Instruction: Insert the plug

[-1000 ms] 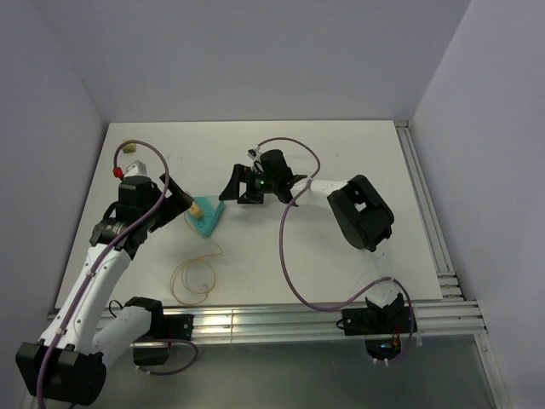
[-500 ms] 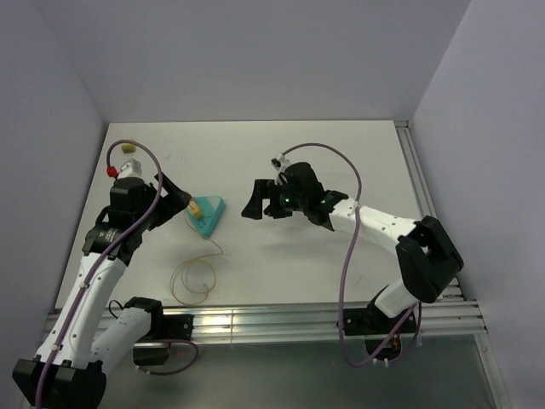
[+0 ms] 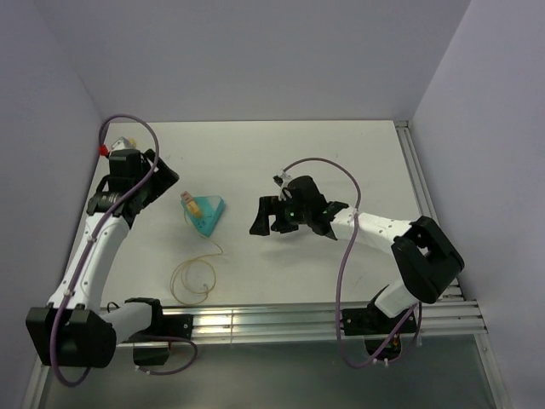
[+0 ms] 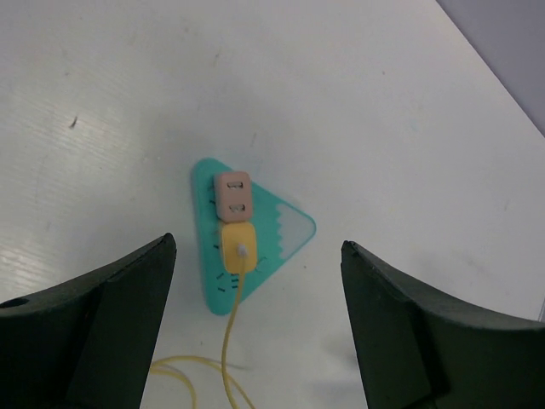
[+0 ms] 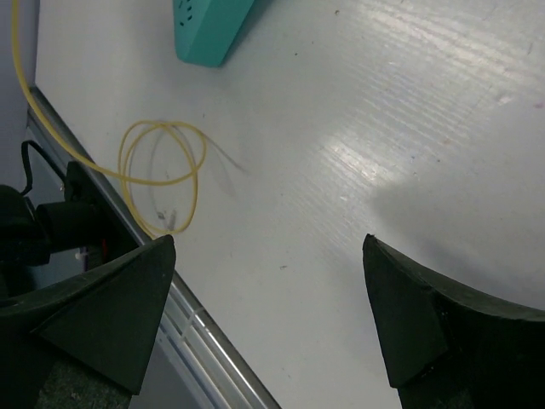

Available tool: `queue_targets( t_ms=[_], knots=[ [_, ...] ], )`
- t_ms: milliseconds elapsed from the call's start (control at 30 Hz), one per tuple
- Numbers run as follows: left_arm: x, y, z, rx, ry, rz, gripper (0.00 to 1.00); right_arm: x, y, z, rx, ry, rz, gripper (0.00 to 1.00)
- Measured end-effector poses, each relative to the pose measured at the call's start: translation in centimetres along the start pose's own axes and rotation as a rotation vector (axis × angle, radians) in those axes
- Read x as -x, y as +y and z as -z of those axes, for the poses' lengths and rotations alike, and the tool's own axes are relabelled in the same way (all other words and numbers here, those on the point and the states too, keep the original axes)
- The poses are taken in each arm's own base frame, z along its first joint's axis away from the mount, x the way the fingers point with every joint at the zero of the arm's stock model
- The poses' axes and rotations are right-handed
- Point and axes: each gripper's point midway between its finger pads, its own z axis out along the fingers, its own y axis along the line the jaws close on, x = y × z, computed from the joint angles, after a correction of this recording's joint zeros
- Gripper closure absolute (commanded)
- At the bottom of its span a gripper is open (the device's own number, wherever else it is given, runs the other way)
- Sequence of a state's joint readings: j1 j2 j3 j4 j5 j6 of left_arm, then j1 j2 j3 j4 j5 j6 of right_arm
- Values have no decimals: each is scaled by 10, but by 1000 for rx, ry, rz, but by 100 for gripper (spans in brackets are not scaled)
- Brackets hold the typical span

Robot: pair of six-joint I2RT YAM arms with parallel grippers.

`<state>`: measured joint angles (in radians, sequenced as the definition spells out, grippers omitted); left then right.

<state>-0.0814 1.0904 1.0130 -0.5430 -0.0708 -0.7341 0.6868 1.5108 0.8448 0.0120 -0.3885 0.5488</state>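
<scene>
The yellow plug (image 4: 236, 247) sits on the teal wedge-shaped block (image 4: 281, 232), right against a pinkish two-slot socket piece (image 4: 232, 193). Its thin pale-yellow cable (image 4: 228, 341) runs down to a loop (image 3: 193, 281) near the table's front. The plug and block also show in the top view (image 3: 196, 207) (image 3: 209, 215). My left gripper (image 3: 162, 181) is open and empty, up and to the left of the block. My right gripper (image 3: 262, 216) is open and empty, to the right of the block. The right wrist view shows the block's corner (image 5: 213, 30) and the cable loop (image 5: 162, 175).
A small yellowish object (image 3: 126, 142) lies at the table's far left corner, partly behind the left arm. Metal rails run along the front edge (image 3: 255, 319) and the right edge (image 3: 426, 213). Purple hoses loop over both arms.
My left gripper has pulled back up and left, away from the block. My right arm has swung out, and its gripper has drawn back to the right and lower.
</scene>
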Motion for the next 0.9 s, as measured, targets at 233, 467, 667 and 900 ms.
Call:
queue_targets(
  t_ms=[233, 467, 667, 900],
  knots=[
    [25, 46, -56, 177, 19, 108, 16, -20, 1, -2, 62, 44, -7, 4],
    [56, 104, -113, 334, 14, 280, 16, -20, 10, -1, 114, 48, 1, 3],
    [115, 113, -171, 388, -82, 204, 13, -21, 16, 0, 154, 51, 5, 3],
    [168, 122, -228, 356, -189, -109, 13, -26, 18, 1, 169, 68, 0, 3]
  ],
)
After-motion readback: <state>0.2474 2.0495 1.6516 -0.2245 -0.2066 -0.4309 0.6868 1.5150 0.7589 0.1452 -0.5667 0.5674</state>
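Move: The loose yellow plug lies near the far left corner of the table, some 27 cm ahead of the left hand, 20 cm to its left and 20 cm below. The teal board is almost straight below that hand, about 6 cm to its right, 20 cm down. On the board the corded plug sits about 1 cm ahead, 4 cm right and 17 cm below. From the right hand the loose plug is about 35 cm ahead, 42 cm left, 9 cm below. Towards the loose yellow plug the left hand swings fast, open and empty: first left, forward and down together, then mainly forward and left at nearly steady height, about 30 cm in all. It turns counter-clockwise, then partly back, while its left side rises some 20 degrees, and ends above the plug without touching it. The open right hand eases back slightly. ##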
